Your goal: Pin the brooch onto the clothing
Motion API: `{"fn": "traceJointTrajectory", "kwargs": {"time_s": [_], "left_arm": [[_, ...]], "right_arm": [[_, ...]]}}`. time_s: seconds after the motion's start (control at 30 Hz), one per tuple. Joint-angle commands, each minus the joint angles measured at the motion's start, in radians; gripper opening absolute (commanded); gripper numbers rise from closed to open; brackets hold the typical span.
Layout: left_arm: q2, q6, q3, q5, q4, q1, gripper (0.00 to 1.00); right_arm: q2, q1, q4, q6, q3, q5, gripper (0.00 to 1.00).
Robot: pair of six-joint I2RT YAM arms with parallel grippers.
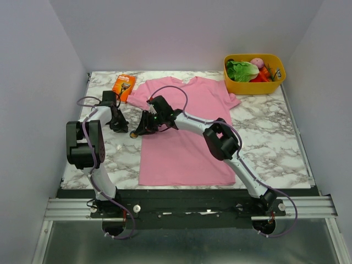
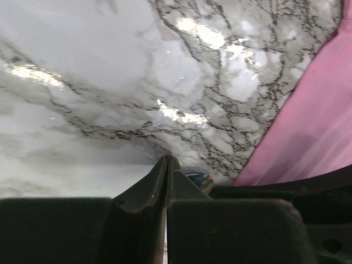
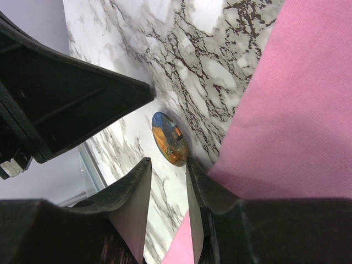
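The pink clothing (image 1: pixel 184 126) lies flat on the marble table (image 1: pixel 264 137). The brooch (image 1: pixel 133 133), a tiny round disc with an orange and blue picture, rests on the marble just off the shirt's left edge. My right gripper (image 3: pixel 168 163) stands open right in front of the brooch (image 3: pixel 169 138), its right fingertip (image 3: pixel 191 165) at the disc's rim and over the clothing (image 3: pixel 297 110). My left gripper (image 2: pixel 166 159) is shut with nothing in it, and the brooch (image 2: pixel 199 180) lies just to the right of its tips. Both grippers, left (image 1: pixel 124 128) and right (image 1: pixel 141 131), meet at the brooch.
An orange package (image 1: pixel 124 86) lies at the back left beside the shirt's sleeve. A yellow bin (image 1: pixel 278 82) with toy vegetables stands at the back right corner. White walls close in the table on three sides.
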Motion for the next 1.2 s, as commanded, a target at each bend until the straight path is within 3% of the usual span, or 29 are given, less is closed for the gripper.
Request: {"fn": "traceJointTrajectory", "kwargs": {"time_s": [0.0, 0.3, 0.8, 1.17], "left_arm": [[-0.023, 0.045, 0.018, -0.06, -0.086, 0.009, 0.22], [0.017, 0.077, -0.004, 0.045, -0.115, 0.009, 0.36], [-0.002, 0.014, -0.074, 0.175, -0.069, 0.011, 0.41], [-0.009, -0.018, -0.119, 0.183, -0.02, 0.005, 0.42]], "right_arm": [[0.015, 0.011, -0.064, -0.007, -0.031, 0.007, 0.4], [0.024, 0.013, -0.064, -0.004, -0.02, 0.004, 0.4], [0.034, 0.011, -0.062, 0.013, -0.017, -0.01, 0.4], [0.03, 0.014, -0.036, 0.025, -0.037, -0.022, 0.4]]}}
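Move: The brooch stands on edge about 3 cm to the left hand's right and 2 cm back, some 1 cm lower. The clothing's middle is about 24 cm to the left hand's right and level with it; the orange packet lies 17 cm ahead and 1 cm left. From the right hand, the brooch is at the fingertips, about 1 cm left and 1 cm down. The left hand opens its nearly shut fingers, easing about 3 cm right and 2 cm back around the brooch. ##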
